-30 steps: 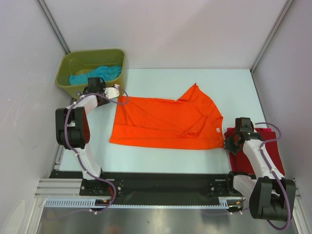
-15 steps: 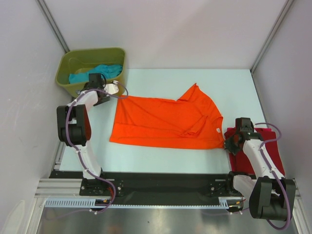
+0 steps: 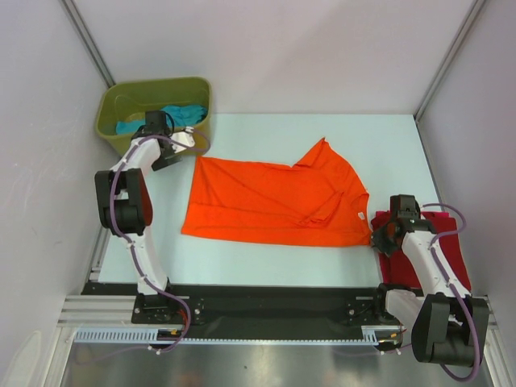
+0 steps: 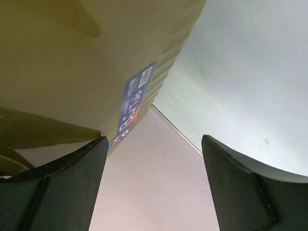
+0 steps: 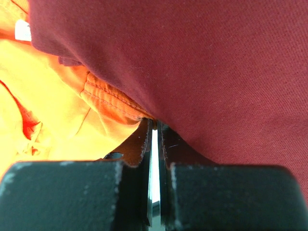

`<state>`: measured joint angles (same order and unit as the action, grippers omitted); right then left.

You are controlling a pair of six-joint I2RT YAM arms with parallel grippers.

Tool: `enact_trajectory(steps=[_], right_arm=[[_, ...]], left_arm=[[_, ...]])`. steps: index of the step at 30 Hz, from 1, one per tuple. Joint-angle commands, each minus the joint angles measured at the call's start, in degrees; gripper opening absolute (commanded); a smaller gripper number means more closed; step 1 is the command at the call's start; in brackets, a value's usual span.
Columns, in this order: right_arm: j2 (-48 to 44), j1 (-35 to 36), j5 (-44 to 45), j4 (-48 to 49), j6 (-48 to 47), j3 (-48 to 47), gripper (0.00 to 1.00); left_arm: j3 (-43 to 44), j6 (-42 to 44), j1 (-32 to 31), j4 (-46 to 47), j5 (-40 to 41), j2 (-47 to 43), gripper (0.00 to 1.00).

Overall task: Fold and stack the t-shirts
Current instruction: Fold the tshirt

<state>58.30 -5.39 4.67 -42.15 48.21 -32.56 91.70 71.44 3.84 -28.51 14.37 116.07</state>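
The orange t-shirt (image 3: 274, 201) lies spread flat in the middle of the table, its small white neck label (image 3: 360, 214) toward the right. A dark red t-shirt (image 3: 431, 242) lies at the right edge, and it fills most of the right wrist view (image 5: 216, 72). My right gripper (image 3: 380, 234) (image 5: 155, 122) is shut, with the orange t-shirt's hem (image 5: 110, 103) pinched at its tips where it meets the dark red cloth. A teal t-shirt (image 3: 173, 117) sits in the bin. My left gripper (image 3: 184, 145) (image 4: 154, 139) is open and empty beside the bin's front wall.
The olive-green bin (image 3: 113, 137) stands at the back left; its wall (image 4: 72, 72) with a blue label (image 4: 137, 103) is close above my left fingers. White enclosure walls stand on three sides. The arm bases sit on the black rail (image 3: 266, 302) at the near edge.
My left gripper has moved slightly back and left beside the bin, opening wider. The right arm and the t-shirts have not moved.
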Motion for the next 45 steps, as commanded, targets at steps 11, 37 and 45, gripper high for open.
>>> enact_trajectory(steps=[11, 37, 45], right_arm=[[-1.26, -0.41, -0.62, 0.93, -0.92, 0.12, 0.0], [-4.16, -0.41, -2.29, 1.1, -1.27, 1.18, 0.0], [-3.64, -0.41, -2.64, 1.81, -2.06, 1.18, 0.0]], left_arm=[[-23.57, 8.54, -0.58, -3.89, -25.0, -23.86, 0.86], [-48.81, 4.75, -14.82, -13.31, -23.95, -33.19, 0.88], [-34.79, 1.78, -13.86, -21.14, -30.36, -36.71, 0.89]])
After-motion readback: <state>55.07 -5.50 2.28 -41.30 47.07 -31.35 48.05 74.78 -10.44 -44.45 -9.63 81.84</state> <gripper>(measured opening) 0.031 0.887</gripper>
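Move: My open left hand is up by the bin, whose middle lies about 13 cm ahead at hand height. The near left corner of the orange t-shirt is some 28 cm back from this hand, 15 cm to its right and 9 cm below; the t-shirt's far left corner is roughly level with it, 18 cm to the right. From my right hand, already pinching the near right corner, that near left corner lies about 70 cm left and 2 cm farther out. I bring my left hand off the bin's near side and sweep it back about 25 cm and right about 15, first level, then sinking some 8 cm to just over the t-shirt's near left corner, with a last short draw backwards and a slight rise. On the way the wrist turns clockwise and swings the fingers straight down; they stay wide open. My right hand keeps its pinch, almost still. ##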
